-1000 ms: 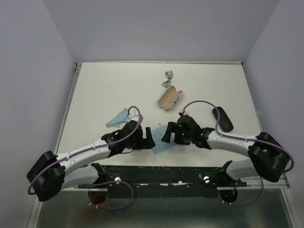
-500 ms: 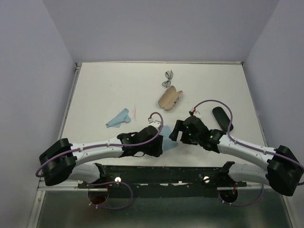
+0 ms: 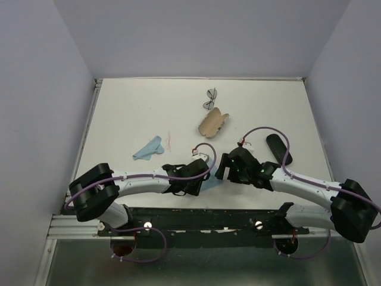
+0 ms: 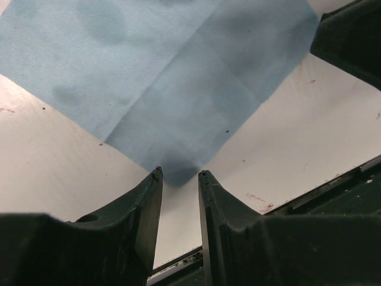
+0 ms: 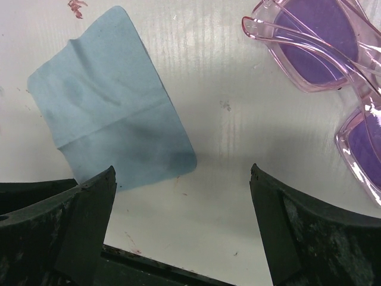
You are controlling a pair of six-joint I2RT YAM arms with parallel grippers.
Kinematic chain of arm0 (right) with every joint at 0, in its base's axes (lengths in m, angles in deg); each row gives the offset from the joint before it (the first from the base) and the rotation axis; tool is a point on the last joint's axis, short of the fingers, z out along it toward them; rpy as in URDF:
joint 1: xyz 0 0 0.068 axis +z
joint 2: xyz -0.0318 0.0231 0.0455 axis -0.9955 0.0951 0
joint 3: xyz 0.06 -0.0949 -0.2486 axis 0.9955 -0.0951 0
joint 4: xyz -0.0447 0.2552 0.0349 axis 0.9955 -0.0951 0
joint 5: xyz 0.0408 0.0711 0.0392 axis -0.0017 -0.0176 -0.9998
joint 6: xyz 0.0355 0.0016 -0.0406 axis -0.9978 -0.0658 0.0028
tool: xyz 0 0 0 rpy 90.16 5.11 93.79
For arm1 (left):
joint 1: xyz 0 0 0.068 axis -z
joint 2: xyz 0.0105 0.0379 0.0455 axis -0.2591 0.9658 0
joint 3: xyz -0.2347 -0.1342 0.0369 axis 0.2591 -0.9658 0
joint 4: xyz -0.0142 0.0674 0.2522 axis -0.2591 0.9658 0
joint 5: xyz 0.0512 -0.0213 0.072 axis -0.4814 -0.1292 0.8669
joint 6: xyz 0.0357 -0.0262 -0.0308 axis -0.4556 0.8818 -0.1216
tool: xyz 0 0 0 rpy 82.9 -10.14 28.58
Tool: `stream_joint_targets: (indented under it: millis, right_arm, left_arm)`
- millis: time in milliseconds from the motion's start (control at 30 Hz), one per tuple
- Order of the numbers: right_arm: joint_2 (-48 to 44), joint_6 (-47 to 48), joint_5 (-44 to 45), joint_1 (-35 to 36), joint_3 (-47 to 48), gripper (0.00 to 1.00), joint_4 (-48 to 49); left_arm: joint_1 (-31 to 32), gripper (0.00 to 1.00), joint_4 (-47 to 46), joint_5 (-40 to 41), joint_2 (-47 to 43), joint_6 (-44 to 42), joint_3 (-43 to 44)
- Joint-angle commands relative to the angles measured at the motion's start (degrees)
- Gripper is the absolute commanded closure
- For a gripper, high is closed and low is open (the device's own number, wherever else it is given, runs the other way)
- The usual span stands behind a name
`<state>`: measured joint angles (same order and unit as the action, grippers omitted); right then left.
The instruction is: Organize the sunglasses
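The pink-purple sunglasses (image 5: 324, 50) lie on the table at the upper right of the right wrist view; the right arm hides them from above. The dark-framed sunglasses (image 3: 210, 99) rest far back on the table, away from both arms. My left gripper (image 3: 198, 174) (image 4: 178, 174) is low over the near corner of a blue cloth (image 4: 172, 77) (image 3: 213, 180). Its jaws are narrowed to a small gap, and the cloth's corner lies at their tips. My right gripper (image 3: 222, 167) (image 5: 183, 170) is wide open over bare table between that cloth (image 5: 113, 125) and the pink pair, holding nothing.
A beige soft pouch (image 3: 213, 122) lies just in front of the dark pair. A black oblong case (image 3: 278, 149) sits to the right beside the right arm. A second blue cloth (image 3: 149, 149) lies left of centre. The table's near rail (image 3: 196, 214) runs just in front of both grippers.
My left arm has swung right to the middle cloth's corner and its jaws have narrowed from wide open. The right gripper has shifted a little right and stayed open.
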<state>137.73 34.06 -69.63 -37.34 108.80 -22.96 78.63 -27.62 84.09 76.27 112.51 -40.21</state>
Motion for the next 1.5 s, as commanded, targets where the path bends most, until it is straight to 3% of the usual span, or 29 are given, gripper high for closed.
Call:
stream_joint_targets:
  millis: [0,167,400,667,800,1000,1133,1300,1467]
  right_arm:
    - [1.4,1.2,0.6,0.2,0.3,0.00,-1.0]
    - [2.0,1.8,0.6,0.3,0.8,0.00,-0.9]
    - [2.1,2.1,0.9,0.2,0.6,0.00,-1.3]
    - [1.7,2.1,0.3,0.3,0.7,0.01,-1.7]
    - [2.4,2.5,-0.6,0.3,0.9,0.09,-1.6]
    - [3.9,4.6,-8.8,0.2,0.4,0.20,1.7]
    - [4.8,3.0,-8.1,0.2,0.2,0.25,1.5]
    - [8.1,0.9,-9.1,0.2,0.9,0.44,2.3]
    - [12.2,-1.2,-8.1,0.3,1.3,0.53,2.7]
  left_arm:
    - [0.5,0.59,3.3,3.7,1.1,1.2,1.3]
    - [2.4,0.60,4.8,2.8,3.2,1.4,2.8]
    - [4.6,0.60,11.9,8.7,6.8,4.3,7.0]
    - [6.5,0.72,15.9,11.6,8.0,5.7,7.9]
    - [7.1,0.86,16.0,11.6,8.3,5.5,8.0]
    - [7.2,1.00,14.3,11.0,7.2,5.8,7.7]
    - [7.2,1.00,10.6,9.0,5.3,5.4,6.1]
    - [7.2,1.00,8.6,8.8,3.9,6.3,4.8]
    - [7.2,1.00,6.3,8.5,2.3,6.8,2.9]
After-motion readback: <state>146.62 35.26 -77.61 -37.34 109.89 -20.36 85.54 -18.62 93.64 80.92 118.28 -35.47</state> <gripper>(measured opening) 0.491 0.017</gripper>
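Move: Just behind the left hand's half-open fingers is the blue cloth's near corner, about 1 cm back, 1 cm left and 1 cm below them. The cloth's right corner is about 5 cm ahead and 11 cm to the right of that hand. From the wide-open right hand, this right corner is some 2 cm back, 1 cm left and 3 cm below. The pink glasses are about 4 cm ahead and 12 cm right of it, the open tan case some 26 cm straight ahead. Easing back about 1.5 cm and down 1 cm while rolling some 10 degrees, the left hand shuts its fingers on the cloth's near corner and pinches it. The right hand dips slightly and waits, then goes down, left and back towards the right corner, about 3 cm lower in all, tipping steeper and closing to half open. ##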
